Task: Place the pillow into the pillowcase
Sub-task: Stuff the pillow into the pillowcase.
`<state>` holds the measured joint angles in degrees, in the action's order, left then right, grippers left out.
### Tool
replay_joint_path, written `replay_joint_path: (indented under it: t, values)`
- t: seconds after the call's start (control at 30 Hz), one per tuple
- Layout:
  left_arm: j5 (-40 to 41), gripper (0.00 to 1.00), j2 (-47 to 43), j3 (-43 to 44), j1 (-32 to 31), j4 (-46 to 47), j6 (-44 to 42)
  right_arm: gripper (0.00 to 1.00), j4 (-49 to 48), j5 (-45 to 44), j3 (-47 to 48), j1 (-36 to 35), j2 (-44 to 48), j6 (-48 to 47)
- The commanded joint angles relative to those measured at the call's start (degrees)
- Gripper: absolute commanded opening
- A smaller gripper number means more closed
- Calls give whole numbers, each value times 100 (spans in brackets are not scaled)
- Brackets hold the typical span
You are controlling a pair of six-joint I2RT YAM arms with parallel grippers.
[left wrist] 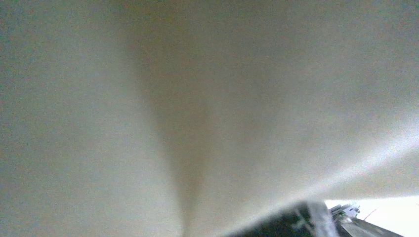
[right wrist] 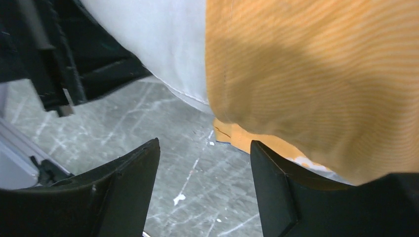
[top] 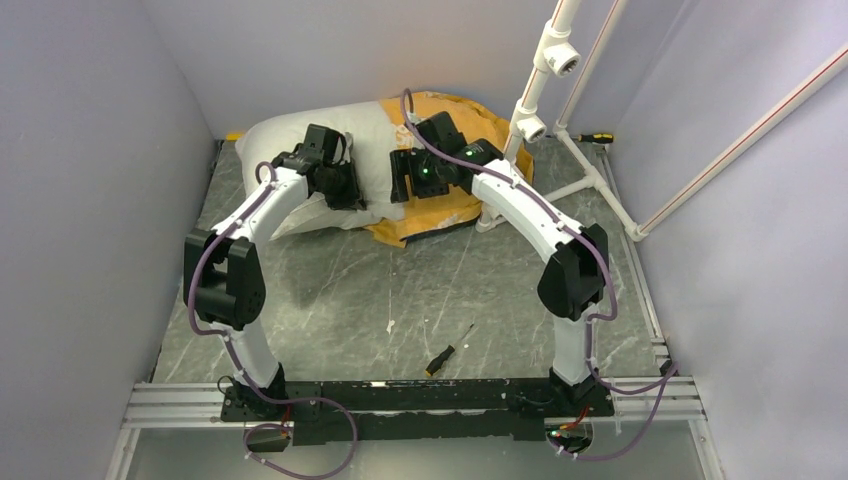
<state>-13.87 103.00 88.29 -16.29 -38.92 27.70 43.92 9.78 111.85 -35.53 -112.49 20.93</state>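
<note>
The white pillow point(top: 285, 135) lies at the back of the table, its right end inside the orange pillowcase point(top: 445, 215). My left gripper point(top: 345, 192) sits on the pillow's near edge. In the left wrist view white pillow cloth point(left wrist: 207, 98) fills the frame, a crease runs down to the jaws, and the fingers are hidden. My right gripper point(right wrist: 205, 143) stands open over bare table, nothing between its fingers, right at the pillowcase's point(right wrist: 316, 74) mouth edge beside the pillow point(right wrist: 158, 44). From above, the right gripper point(top: 405, 185) is just right of the left one.
A small screwdriver point(top: 447, 350) lies on the grey marbled table point(top: 400, 290) near the arm bases. Another with a yellow handle point(top: 592, 137) lies at the back right by a white pipe frame point(top: 540, 90). Walls close in left, back and right.
</note>
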Motion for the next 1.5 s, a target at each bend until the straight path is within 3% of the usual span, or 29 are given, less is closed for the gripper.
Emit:
replay_joint_path:
  t: [0.0,0.2,0.37,0.43,0.53,0.6,0.7,0.9,1.07,1.27,1.4,1.47]
  values:
    - [-637,0,-174,-3,-67,826,200,72,225,-796,-85,-42,172,-305]
    - [-709,0,-376,-167,-67,820,192,72,-22,-1261,196,-41,-397,-299]
    - [-783,0,-585,-319,-67,820,271,66,-996,-1755,-284,-22,-343,-197]
    - [-776,0,-688,-389,-67,832,300,61,-970,-1763,-154,-24,-418,-214]
    - [-726,0,-758,-471,-67,790,321,40,-963,-1575,-174,-13,-299,-299]
    - [-720,0,-779,-491,-67,804,340,19,-1045,-1326,-420,24,12,-302]
    - [-746,0,-773,-451,-57,819,354,0,-1167,-601,-868,127,489,-248]
    - [-992,0,-783,-354,-58,1113,394,0,-2294,1937,-1699,349,1354,-86]
    - [-1503,0,-1019,-445,-78,2200,546,0,-3033,4012,-1115,291,918,784]
    - [-1426,0,-1601,-701,-172,3137,536,0,-4004,4749,-629,121,484,1946]
    - [-1315,0,-1695,-605,-197,2921,444,0,-5460,5186,-745,132,413,3108]
    - [-929,0,-1619,-352,-194,2186,297,0,-6215,5296,-803,166,382,3720]
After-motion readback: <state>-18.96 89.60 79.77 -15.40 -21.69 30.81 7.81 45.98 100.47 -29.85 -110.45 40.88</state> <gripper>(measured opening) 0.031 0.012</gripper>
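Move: The orange rim of the pillowcase that my right hand is about to grip lies about 4 cm ahead of it, 2 cm to its right and 5 cm below. The case's loose flap is some 10 cm nearer my base and 19 cm down; the pillow's bare part is roughly 17 cm left, 4 cm farther out. From my left hand, already shut on the pillow, that rim sits about 6 cm ahead, 11 cm right and 2 cm higher. I reach my open right hand down about 5 cm and forward onto the pillowcase rim, shut the fingers on the orange cloth, then draw it back, up and finally left towards my left hand, rising some 12 cm and rolling the hand's left side up. My left hand keeps its pinch on the pillow, eases back slightly, then lifts about 8 cm with a slight upward tilt. ##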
